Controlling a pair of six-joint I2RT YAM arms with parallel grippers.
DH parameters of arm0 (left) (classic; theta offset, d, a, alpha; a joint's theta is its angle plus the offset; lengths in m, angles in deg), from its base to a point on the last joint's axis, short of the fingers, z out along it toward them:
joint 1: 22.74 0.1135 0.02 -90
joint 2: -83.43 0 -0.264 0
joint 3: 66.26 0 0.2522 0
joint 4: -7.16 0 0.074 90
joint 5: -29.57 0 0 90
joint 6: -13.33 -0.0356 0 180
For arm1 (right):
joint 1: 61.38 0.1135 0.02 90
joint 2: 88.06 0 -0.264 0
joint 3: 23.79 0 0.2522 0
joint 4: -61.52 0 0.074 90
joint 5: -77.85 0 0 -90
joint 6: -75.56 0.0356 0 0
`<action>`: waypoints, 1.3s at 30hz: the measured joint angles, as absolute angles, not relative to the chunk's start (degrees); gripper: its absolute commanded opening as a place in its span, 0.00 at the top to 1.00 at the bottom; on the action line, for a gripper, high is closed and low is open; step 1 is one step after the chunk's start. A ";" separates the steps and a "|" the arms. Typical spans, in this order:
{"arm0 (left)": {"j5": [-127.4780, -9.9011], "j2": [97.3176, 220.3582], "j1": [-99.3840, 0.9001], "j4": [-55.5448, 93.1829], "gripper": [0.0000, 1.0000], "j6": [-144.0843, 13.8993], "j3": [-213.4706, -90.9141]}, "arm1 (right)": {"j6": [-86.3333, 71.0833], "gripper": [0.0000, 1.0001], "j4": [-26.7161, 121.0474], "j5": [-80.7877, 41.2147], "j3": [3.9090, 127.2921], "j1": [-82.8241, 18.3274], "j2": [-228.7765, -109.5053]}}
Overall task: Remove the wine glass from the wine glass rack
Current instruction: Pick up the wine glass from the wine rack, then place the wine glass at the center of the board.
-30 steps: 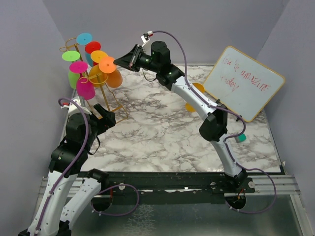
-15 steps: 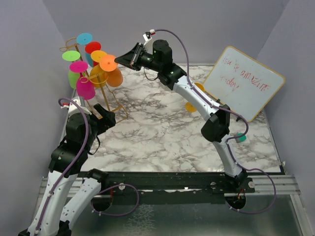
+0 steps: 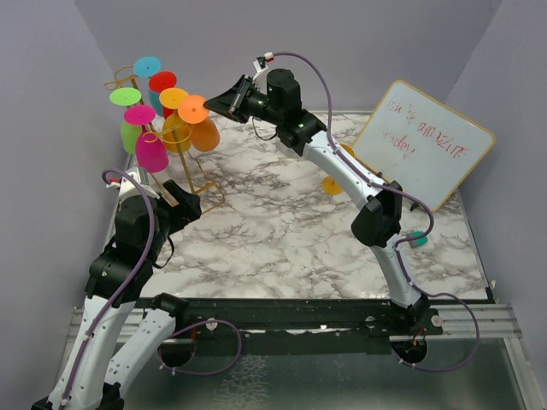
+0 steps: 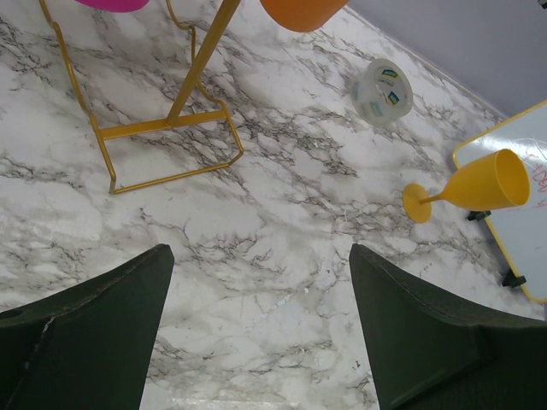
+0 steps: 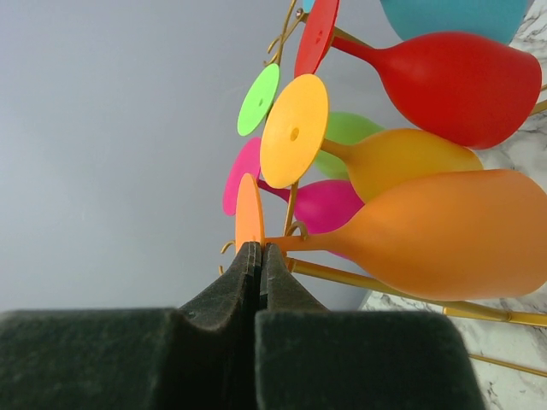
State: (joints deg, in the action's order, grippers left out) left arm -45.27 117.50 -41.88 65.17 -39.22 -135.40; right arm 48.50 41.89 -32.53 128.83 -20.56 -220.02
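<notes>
The gold wire wine glass rack (image 3: 190, 171) stands at the table's far left and carries several coloured glasses. An orange wine glass (image 3: 203, 134) hangs upside down on its right side, foot disc up. My right gripper (image 3: 208, 104) reaches in from the right and is shut on the rim of that foot. In the right wrist view the right gripper (image 5: 261, 248) pinches the orange disc edge-on, and the orange wine glass (image 5: 444, 235) has its stem in a curled rack loop. My left gripper (image 4: 261, 329) hovers open over bare marble, near the rack's base (image 4: 162, 128).
Green, pink, blue, red and yellow glasses (image 3: 152, 154) crowd the rack beside the orange one. A yellow glass (image 4: 479, 184) stands upright near the whiteboard (image 3: 425, 143). A tape roll (image 4: 382, 90) sits on the marble. Purple walls close in on the left and back.
My right gripper has shifted slightly right and up with the orange glass's foot in it, and the glasses on the rack swayed with it. The left arm has not moved.
</notes>
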 measured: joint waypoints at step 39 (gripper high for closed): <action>-58.58 120.53 -41.88 59.47 0.15 -39.85 -135.59 | 33.33 1.00 42.05 -30.14 96.55 -21.78 -192.66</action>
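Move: The orange wine glass still hangs upside down at the rack, its foot already pinched by the right fingers; its middle is about 9 cm below that hand, 3 cm left and 1 ahead. The second yellow glass hangs about 8 cm left of the hand and 4 ahead, the red one 11 left and 8 ahead, both some 8 cm lower. From the empty left hand the orange glass is roughly 22 cm ahead, 3 right and 2 up. Keep the right fingers shut on the orange glass's foot and ease it right, lifting about 2 cm on the way, then sweep faster to the right and back, clear of the rack, about 10 cm in all, rolling the wrist some 15 degrees. Late on, swing the wide-open left gripper 4 or 5 cm right, turning it clockwise, towards the glass. ##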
